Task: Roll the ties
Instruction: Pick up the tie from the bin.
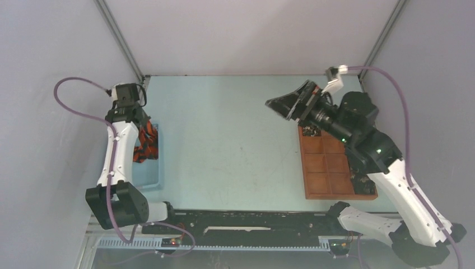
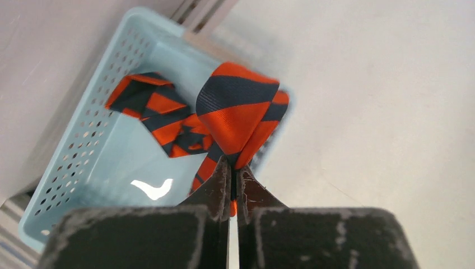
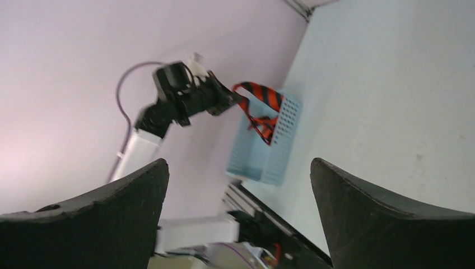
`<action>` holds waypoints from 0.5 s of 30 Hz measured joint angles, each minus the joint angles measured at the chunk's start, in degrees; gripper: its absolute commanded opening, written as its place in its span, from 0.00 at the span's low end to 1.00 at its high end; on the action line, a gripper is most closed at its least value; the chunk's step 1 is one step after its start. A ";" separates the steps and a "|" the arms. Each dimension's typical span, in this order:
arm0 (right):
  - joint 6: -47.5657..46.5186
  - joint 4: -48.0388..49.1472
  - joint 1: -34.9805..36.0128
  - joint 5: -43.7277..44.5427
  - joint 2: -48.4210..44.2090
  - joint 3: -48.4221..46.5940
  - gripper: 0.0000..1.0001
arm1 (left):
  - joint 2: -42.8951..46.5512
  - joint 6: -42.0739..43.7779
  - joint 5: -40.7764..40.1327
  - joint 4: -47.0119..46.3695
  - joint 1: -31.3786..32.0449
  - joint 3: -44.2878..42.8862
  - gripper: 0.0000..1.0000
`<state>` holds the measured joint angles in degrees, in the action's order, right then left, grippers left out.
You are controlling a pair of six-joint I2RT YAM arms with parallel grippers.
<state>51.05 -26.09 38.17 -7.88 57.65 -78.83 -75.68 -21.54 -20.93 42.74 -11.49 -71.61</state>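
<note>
My left gripper (image 2: pixel 232 165) is shut on the red-orange and black striped tie (image 2: pixel 235 112), pinching a fold of it just above the light blue basket (image 2: pixel 67 157). The rest of the tie hangs in a heap inside the basket (image 1: pixel 147 143). In the right wrist view the tie (image 3: pixel 263 109) dangles from the left gripper (image 3: pixel 238 100) over the basket (image 3: pixel 269 151). My right gripper (image 1: pixel 280 103) is open and empty, raised above the table's middle right and facing left. Small dark tie rolls (image 1: pixel 310 132) sit in the far cell of the brown tray.
The brown compartmented tray (image 1: pixel 330 165) lies at the right under the right arm, with another dark roll (image 1: pixel 364 182) at its near right. The pale table (image 1: pixel 229 145) spreads between basket and tray. Grey walls stand close on both sides.
</note>
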 measured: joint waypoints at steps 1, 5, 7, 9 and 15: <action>1.44 -0.28 -0.87 0.09 -0.26 -1.11 1.00 | -0.09 0.02 0.09 1.09 1.53 -1.64 0.00; 6.23 -3.54 -5.60 -0.92 1.14 -8.37 1.00 | -2.75 0.02 0.09 5.64 8.33 -12.22 0.00; 7.78 -3.96 -7.96 -2.47 2.62 -11.72 1.00 | -5.42 0.07 0.17 7.61 12.66 -19.17 0.00; 9.09 -3.82 -9.75 -4.31 3.48 -12.90 1.00 | -8.41 0.11 0.37 8.90 16.68 -25.49 0.00; 12.44 -3.69 -14.01 -10.25 5.25 -12.35 0.99 | -21.77 0.17 3.78 14.47 26.62 -50.21 0.00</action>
<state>63.48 -29.78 24.16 -18.13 62.89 -91.18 -97.45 -21.37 -17.15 57.21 15.14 -121.82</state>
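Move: Above the forward right part of the blue bin, the left hand already pinches the tie, whose lower end still hangs in the bin. The open right gripper waits about 45 cm to its right, roughly 9 cm farther back and some 22 cm higher. The bin's middle is about 8 cm back, 13 cm left and 17 cm below the left hand. From the right hand, the tie lies some 46 cm left, 6 cm ahead and 30 cm below. Sweeping out to the right by about 20 cm while climbing some 15 cm and reaching forward about 10 cm, the left hand draws the tie up out of the bin towards the right gripper, turning clockwise about 30 degrees and tipping its fingers upward with the grip kept shut. The right hand, wide open, rises about 6 cm, easing right and forward. ##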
